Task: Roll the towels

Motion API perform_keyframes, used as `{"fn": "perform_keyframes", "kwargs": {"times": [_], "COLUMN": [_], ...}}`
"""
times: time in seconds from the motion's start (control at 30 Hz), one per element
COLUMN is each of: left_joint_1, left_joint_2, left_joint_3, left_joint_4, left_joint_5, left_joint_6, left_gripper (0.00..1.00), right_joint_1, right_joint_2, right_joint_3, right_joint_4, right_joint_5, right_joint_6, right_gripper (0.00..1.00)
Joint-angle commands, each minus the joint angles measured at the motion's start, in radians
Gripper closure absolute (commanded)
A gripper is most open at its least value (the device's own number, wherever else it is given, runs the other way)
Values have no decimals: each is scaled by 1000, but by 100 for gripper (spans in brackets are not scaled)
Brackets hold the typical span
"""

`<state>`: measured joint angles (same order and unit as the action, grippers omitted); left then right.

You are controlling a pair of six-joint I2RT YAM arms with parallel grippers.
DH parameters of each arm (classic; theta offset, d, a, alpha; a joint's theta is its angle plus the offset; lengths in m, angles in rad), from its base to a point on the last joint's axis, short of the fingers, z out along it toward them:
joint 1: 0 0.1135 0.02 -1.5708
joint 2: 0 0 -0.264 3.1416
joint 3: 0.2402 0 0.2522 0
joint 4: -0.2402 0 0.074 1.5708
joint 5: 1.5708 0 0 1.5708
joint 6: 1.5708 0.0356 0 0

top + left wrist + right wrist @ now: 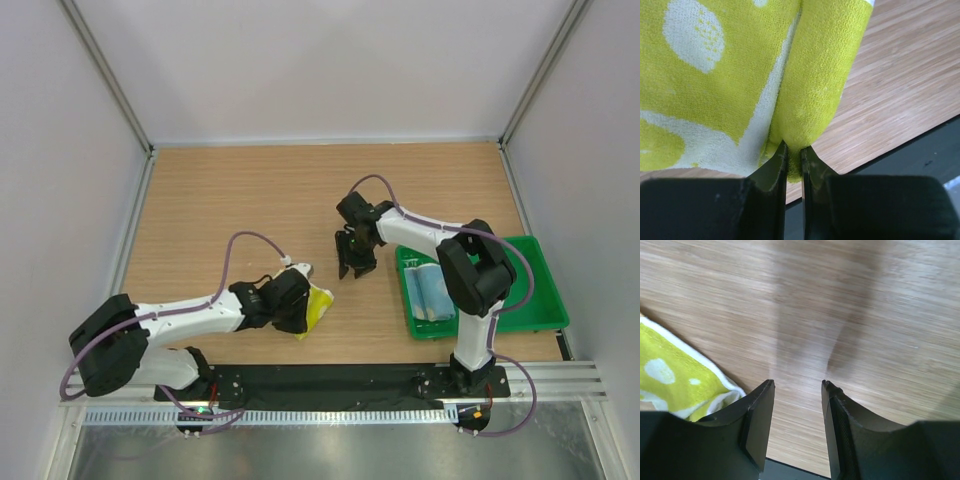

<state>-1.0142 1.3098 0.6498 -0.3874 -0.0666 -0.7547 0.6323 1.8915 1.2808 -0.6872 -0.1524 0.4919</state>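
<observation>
The yellow towel (317, 309) with pale patches lies folded and bunched near the table's front, and my left gripper (300, 300) is shut on it. In the left wrist view a lime-green fold of the yellow towel (815, 90) is pinched between the black fingertips of the left gripper (794, 150). My right gripper (355, 262) hangs open over bare wood to the right of that towel, nothing between its fingers. The right wrist view has the right gripper (797, 385) above the wood, with the yellow towel (675, 377) at the left edge. The blue towel (433, 290) lies rolled in the green tray (535, 295).
The green tray stands at the table's right front, next to the right arm's base. A black mounting strip (340, 382) runs along the near edge. White walls and metal frame posts (105, 75) enclose the wooden table (250, 200).
</observation>
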Motion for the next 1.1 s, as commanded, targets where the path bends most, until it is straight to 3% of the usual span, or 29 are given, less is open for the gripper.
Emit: {"fn": "perform_keyframes", "kwargs": {"times": [0.0, 0.2, 0.5, 0.7, 1.07], "left_joint_1": [69, 235, 368, 440, 540], "left_joint_2": [-47, -52, 20, 112, 232], "left_joint_3": [-45, -73, -130, -257, -257], "left_joint_4": [125, 216, 353, 617, 522], "left_joint_5": [163, 402, 573, 676, 711], "left_joint_6": [-26, -78, -266, -411, -405], "left_gripper": [100, 100, 100, 100, 100], "right_joint_1": [-3, -5, -3, -2, 23], "right_joint_2": [-72, -169, -347, -330, -272], "right_joint_3": [48, 5, -276, -405, -462], "right_joint_4": [-57, -32, 331, 554, 683], "right_joint_5": [76, 62, -257, -355, -377], "right_joint_6": [-29, -15, 59, 166, 175], "right_gripper": [51, 51, 50, 49, 48]}}
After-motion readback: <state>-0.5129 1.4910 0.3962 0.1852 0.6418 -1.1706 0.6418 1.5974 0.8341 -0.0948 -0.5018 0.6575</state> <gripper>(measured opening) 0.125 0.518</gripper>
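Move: Pinched by the left fingers at its near end, the rolled part of the yellow towel has its middle some 5 cm ahead of that hand and about 4 cm to its right. From the open right hand, near the table, the same roll lies roughly 9 cm back and 10 cm to the left. The blue rolled towel is about 17 cm to the right hand's right and 4 cm back, inside the green bin, whose middle is some 29 cm right and 4 cm back. Swivelling the pinched roll with a turn of about 50 degrees, counter-clockwise and tipping its fingers round to the right, the left hand eases some 3 cm forward over a low hump and keeps its hold. The right hand, fingers staying open, lifts about 6 cm, then partly sinks while moving back and left beside the roll, its tips tilting some 30 degrees left towards the towel. ##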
